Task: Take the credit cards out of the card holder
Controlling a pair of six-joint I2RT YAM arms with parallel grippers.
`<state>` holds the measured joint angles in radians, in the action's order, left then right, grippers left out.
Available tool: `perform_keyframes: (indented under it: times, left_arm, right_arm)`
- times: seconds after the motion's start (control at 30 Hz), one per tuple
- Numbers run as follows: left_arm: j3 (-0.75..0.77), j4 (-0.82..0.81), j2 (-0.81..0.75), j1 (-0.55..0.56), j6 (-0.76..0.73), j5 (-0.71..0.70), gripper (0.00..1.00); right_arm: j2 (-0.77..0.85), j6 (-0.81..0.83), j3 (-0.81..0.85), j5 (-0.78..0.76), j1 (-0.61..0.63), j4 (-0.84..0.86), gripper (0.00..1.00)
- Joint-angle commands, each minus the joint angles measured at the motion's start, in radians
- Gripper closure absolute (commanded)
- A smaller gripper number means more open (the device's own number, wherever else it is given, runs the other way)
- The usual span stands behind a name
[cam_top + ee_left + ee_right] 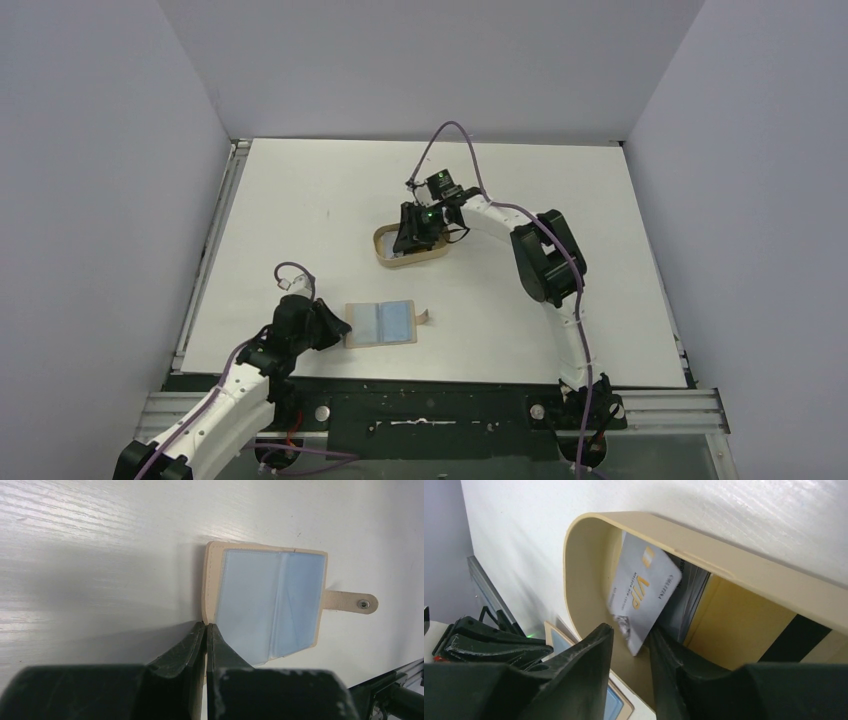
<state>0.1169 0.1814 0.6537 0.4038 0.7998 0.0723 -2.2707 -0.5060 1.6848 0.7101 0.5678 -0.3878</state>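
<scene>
The tan card holder (382,322) lies open on the table, its inside pale blue, its strap tab (350,602) pointing right. No cards sit in its pockets. My left gripper (338,328) is shut on the holder's left edge near a corner (206,626). My right gripper (412,240) hangs over the oval tan tray (385,250). Its jaws are apart (631,632). A whitish credit card (644,592) with gold "VIP" print leans inside the tray between the fingers, its corner close to the right finger (669,660). More cards (689,600) lie behind it.
The tray rim (574,550) curves round the cards; a yellow flat thing with a black stripe (744,625) lies in the tray too. The open holder (616,702) and my left arm (484,640) show below the right gripper. Walls enclose the table on three sides.
</scene>
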Motion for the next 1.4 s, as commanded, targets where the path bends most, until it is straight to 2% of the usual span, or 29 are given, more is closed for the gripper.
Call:
perform_keyframes:
  times: [0.0,0.13,0.33,0.47,0.67,0.83,1.1,1.2,1.37]
  left_arm:
    - [0.028,-0.044,0.003,-0.007,-0.023,-0.028,1.0]
    - [0.07,-0.015,0.015,-0.01,-0.04,-0.062,1.0]
    - [0.127,0.022,-0.028,-0.011,-0.07,-0.127,1.0]
    - [0.145,0.026,-0.047,-0.011,-0.113,-0.168,1.0]
    - [0.157,-0.008,-0.05,-0.011,-0.159,-0.242,1.0]
    - [0.079,-0.217,-0.001,-0.016,-0.155,-0.265,1.0]
    - [0.117,-0.304,0.274,0.011,-0.095,-0.336,1.0]
    - [0.161,-0.235,0.233,0.113,-0.088,-0.459,1.0]
    - [0.125,-0.148,0.146,0.145,-0.077,-0.482,1.0]
  right_arm:
    - [0.027,0.068,0.079,-0.052,0.008,-0.07,0.61]
    - [0.044,0.123,0.131,-0.118,0.003,-0.143,0.51]
    - [0.118,0.143,0.147,-0.189,-0.026,-0.154,0.22]
    - [0.18,0.147,0.129,-0.21,-0.043,-0.141,0.13]
    - [0.333,0.067,-0.027,-0.186,-0.045,0.034,0.07]
    - [0.478,-0.001,-0.156,-0.181,-0.045,0.164,0.03]
    - [0.681,-0.013,-0.293,-0.203,-0.048,0.153,0.0]
    - [0.755,0.015,-0.319,-0.213,-0.049,0.095,0.0]
    - [0.912,0.057,-0.422,-0.283,-0.049,0.014,0.0]
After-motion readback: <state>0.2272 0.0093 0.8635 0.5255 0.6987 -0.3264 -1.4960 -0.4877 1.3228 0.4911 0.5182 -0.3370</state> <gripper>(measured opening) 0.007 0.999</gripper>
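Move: The grey VIP card leans in the tray's left end, its middle about 2 cm farther out than the right hand, 1 cm left and 2 cm lower. The tray's middle is roughly 1 cm ahead, 3 cm right and 3 cm below; the card holder is some 16 cm back, 4 cm left and 4 cm lower. From the left hand, the holder's middle is about 8 cm right, 1 cm ahead and 1 cm below; the VIP card is some 19 cm ahead and 10 cm right, level in height. Keep opening the right gripper to full width to leave the VIP card in the tray, easing forward about 4 cm and rightward, then rise some 20 cm while drawing back and right, rolling the wrist roughly 30 degrees. With the left gripper still shut on the holder's left edge, carry it about 6 cm forward towards the tray, lifting, dipping, then lifting again as you tilt it. ##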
